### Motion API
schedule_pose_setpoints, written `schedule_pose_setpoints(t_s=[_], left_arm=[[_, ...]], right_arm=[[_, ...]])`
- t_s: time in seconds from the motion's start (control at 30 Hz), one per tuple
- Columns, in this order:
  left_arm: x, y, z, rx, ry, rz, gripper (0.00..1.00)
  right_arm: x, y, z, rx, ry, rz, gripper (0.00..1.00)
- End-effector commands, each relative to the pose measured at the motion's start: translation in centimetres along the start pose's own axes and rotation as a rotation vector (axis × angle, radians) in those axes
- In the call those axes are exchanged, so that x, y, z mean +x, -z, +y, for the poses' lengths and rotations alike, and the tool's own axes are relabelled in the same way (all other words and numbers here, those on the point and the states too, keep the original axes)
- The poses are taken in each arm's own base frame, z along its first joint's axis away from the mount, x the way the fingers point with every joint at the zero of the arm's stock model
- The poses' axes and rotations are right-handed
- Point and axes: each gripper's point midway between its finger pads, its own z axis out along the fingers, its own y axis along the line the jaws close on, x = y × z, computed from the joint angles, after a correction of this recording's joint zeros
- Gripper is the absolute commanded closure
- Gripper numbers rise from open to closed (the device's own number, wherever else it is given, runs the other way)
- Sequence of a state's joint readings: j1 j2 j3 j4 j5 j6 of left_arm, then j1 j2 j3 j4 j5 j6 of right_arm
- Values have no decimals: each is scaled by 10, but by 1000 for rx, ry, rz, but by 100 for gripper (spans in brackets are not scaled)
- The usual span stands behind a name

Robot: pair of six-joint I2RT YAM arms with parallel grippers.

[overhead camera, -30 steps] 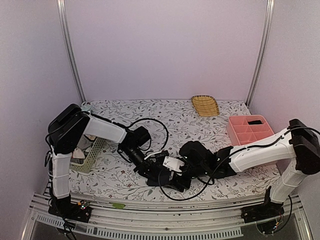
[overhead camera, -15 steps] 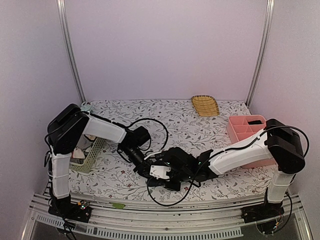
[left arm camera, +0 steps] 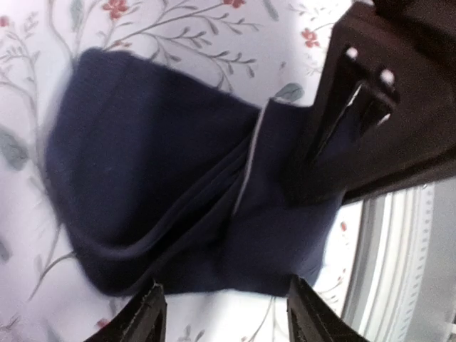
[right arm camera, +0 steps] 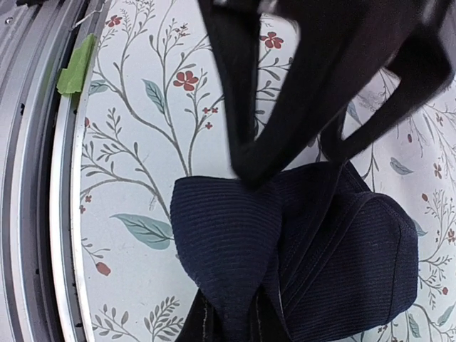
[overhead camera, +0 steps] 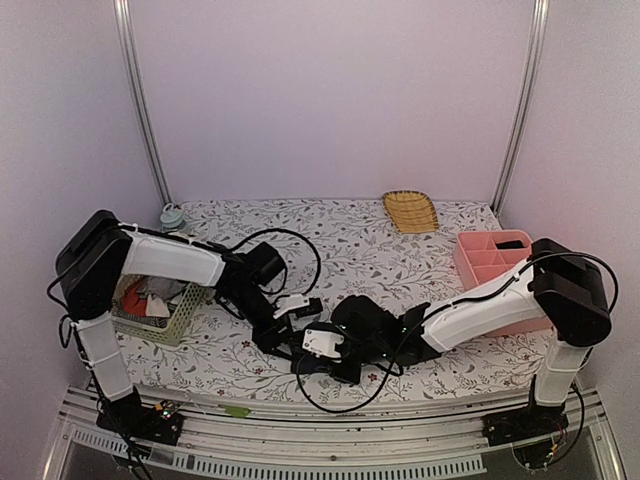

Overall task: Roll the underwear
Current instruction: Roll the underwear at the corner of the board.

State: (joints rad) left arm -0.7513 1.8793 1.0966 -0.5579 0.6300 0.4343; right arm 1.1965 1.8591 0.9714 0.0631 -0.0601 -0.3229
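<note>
The underwear (left arm camera: pixel 157 178) is a dark navy piece, folded into a thick bundle on the flowered cloth near the table's front edge. In the left wrist view my left gripper (left arm camera: pixel 228 308) is open, its fingertips (left arm camera: pixel 152 313) just short of the bundle's near edge and holding nothing. My right gripper (right arm camera: pixel 239 317) is shut on the underwear (right arm camera: pixel 235 242), pinching a fold of it at the bottom of the right wrist view. The black left fingers (right arm camera: pixel 235 92) hang just above that fold. From above, the left gripper (overhead camera: pixel 285 322) and right gripper (overhead camera: pixel 318 352) meet at the front centre.
A green basket (overhead camera: pixel 170 318) with other clothes sits at the left. A pink divided organiser (overhead camera: pixel 497 262) stands at the right and a yellow woven tray (overhead camera: pixel 410 210) at the back. The metal rail with green tape (right arm camera: pixel 76 65) runs close beside the bundle.
My left gripper has opened and let go of the underwear, and the left arm has drawn back leftward. The right gripper moved in and shut on the bundle.
</note>
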Motion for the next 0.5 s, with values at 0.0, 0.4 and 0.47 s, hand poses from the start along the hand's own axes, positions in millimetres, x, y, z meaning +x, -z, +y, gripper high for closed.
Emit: schedule_pose_setpoints(t_s=[0.0, 0.4, 0.47], left_arm=[[-6, 59, 42, -329, 12, -40, 29], [-58, 222, -17, -801, -287, -624, 4], [-55, 233, -38, -802, -334, -733, 4]], right_arm=[[21, 4, 24, -166, -139, 33, 100], [8, 11, 15, -448, -455, -17, 100], [9, 11, 13, -503, -503, -16, 100]])
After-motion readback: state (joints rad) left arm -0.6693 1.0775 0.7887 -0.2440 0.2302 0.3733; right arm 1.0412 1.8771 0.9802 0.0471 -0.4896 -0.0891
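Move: The underwear's middle lies about 6 cm to the left hand's right, 1 cm ahead and 2 cm below; that hand is already off it with parting fingers. The right hand already pinches its rolled end, and its middle lies some 3 cm ahead, 3 cm left and 2 cm below. The laundry basket stands about 25 cm left of the left hand and 11 cm farther out; the table's near edge runs 6 cm straight behind the right hand. The right fingers keep the underwear's rolled end pinched almost in place, creeping up about 1 cm while the wrist turns some 25 degrees, fingertips swinging back towards the base. The left hand quickly leaves the cloth, first forward and left, then mostly up, about 18 cm in all, its fingers opening wide and tilting up from the table. ##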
